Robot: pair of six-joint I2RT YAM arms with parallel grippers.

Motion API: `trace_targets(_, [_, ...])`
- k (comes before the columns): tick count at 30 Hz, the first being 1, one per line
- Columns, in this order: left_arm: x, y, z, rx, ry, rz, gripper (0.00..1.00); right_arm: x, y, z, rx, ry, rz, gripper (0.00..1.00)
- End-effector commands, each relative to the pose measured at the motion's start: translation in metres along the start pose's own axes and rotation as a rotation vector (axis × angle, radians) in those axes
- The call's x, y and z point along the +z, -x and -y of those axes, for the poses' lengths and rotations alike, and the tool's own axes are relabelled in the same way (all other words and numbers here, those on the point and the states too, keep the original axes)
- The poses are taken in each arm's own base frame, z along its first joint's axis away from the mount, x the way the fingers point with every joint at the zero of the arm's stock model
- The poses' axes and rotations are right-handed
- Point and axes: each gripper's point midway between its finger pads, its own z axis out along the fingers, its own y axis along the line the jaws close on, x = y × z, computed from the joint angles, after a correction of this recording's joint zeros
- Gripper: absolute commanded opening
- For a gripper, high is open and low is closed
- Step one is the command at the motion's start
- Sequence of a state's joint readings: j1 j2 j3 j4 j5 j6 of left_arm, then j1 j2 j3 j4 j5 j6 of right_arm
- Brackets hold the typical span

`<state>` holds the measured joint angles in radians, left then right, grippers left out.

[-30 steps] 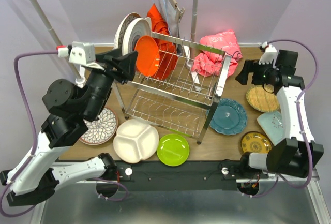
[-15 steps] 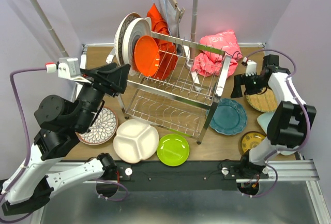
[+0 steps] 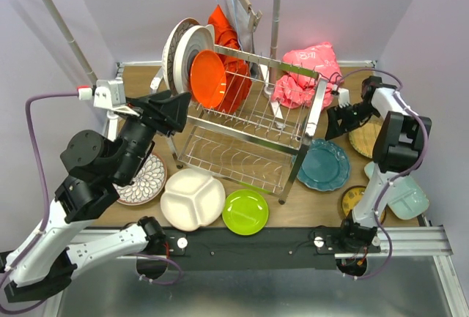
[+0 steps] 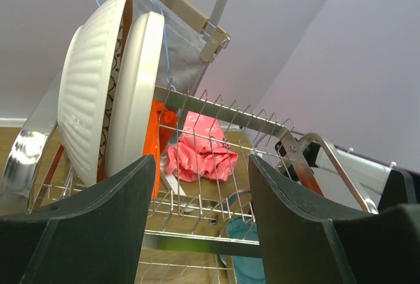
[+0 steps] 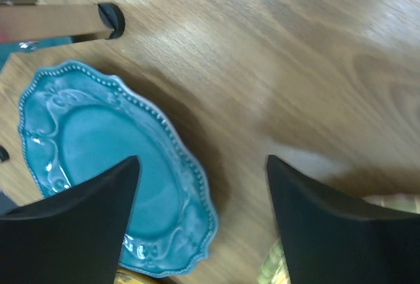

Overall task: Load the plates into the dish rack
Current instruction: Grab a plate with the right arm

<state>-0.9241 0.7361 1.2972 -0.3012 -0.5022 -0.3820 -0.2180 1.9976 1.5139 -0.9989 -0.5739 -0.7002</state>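
The steel dish rack (image 3: 249,123) stands mid-table, with two white plates (image 3: 187,50) and an orange plate (image 3: 207,77) upright in its upper tier. My left gripper (image 3: 172,108) hovers open and empty at the rack's left end; its wrist view shows the white plates (image 4: 131,100) and the orange plate (image 4: 156,146) just ahead of it. My right gripper (image 3: 337,119) is open and empty above the table, next to the teal plate (image 3: 323,165). In the right wrist view the teal plate (image 5: 98,166) lies under the left finger (image 5: 72,225).
On the table lie a floral plate (image 3: 143,178), a white divided plate (image 3: 193,198), a lime green plate (image 3: 245,211), a yellow patterned plate (image 3: 359,200), a straw-coloured plate (image 3: 364,140) and a pale aqua plate (image 3: 407,196). A pink cloth (image 3: 304,75) lies behind the rack, under the white rail (image 3: 277,9).
The right arm has folded and swung its gripper left, from over the straw-coloured plate toward the teal plate, jaws narrowing slightly. The left gripper drew back a little from the white plates.
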Motion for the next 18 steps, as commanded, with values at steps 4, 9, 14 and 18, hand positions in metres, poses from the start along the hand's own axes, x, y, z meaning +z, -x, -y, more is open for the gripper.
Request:
trace_targets(4, [0.007, 0.01, -0.001, 0.027, 0.03, 0.02, 0.69, 0.018, -0.021, -0.014, -0.011, 0.238, -0.105, 0.73])
trace_targets(9, [0.009, 0.013, -0.001, 0.036, 0.038, 0.031, 0.69, 0.023, -0.035, -0.028, 0.003, 0.311, -0.133, 0.69])
trace_targets(14, [0.014, 0.016, 0.001, 0.051, 0.04, 0.036, 0.7, 0.028, -0.055, -0.039, 0.015, 0.366, -0.178, 0.63])
trace_targets(18, [0.018, 0.021, 0.004, 0.063, 0.037, 0.046, 0.71, 0.031, -0.066, -0.04, 0.027, 0.372, -0.207, 0.56])
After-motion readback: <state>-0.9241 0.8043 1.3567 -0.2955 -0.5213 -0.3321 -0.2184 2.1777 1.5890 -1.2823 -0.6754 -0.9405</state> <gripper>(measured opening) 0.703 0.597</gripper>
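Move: The blue plate lies flat on the table, its middle about 10 cm back and 5 cm left of the right hand and some 4 cm below it. The woven yellow plate is some 10 cm to the right and 2 cm back, and the mustard plate some 21 cm back and 7 cm right, both about as low. From the left hand the blue plate is roughly 35 cm right, 8 cm ahead and 48 cm down. The blue plate's forward-right rim is what the right hand comes onto: it sinks about 2 cm, then draws back some 4 cm and a little left over that edge. The fingertips swing back and left under a wrist turn of nearly 20 degrees. Meanwhile the wide-open fingers narrow to a bit over half, one above the plate, the other outside the rim; a firm pinch isn't yet seen. ##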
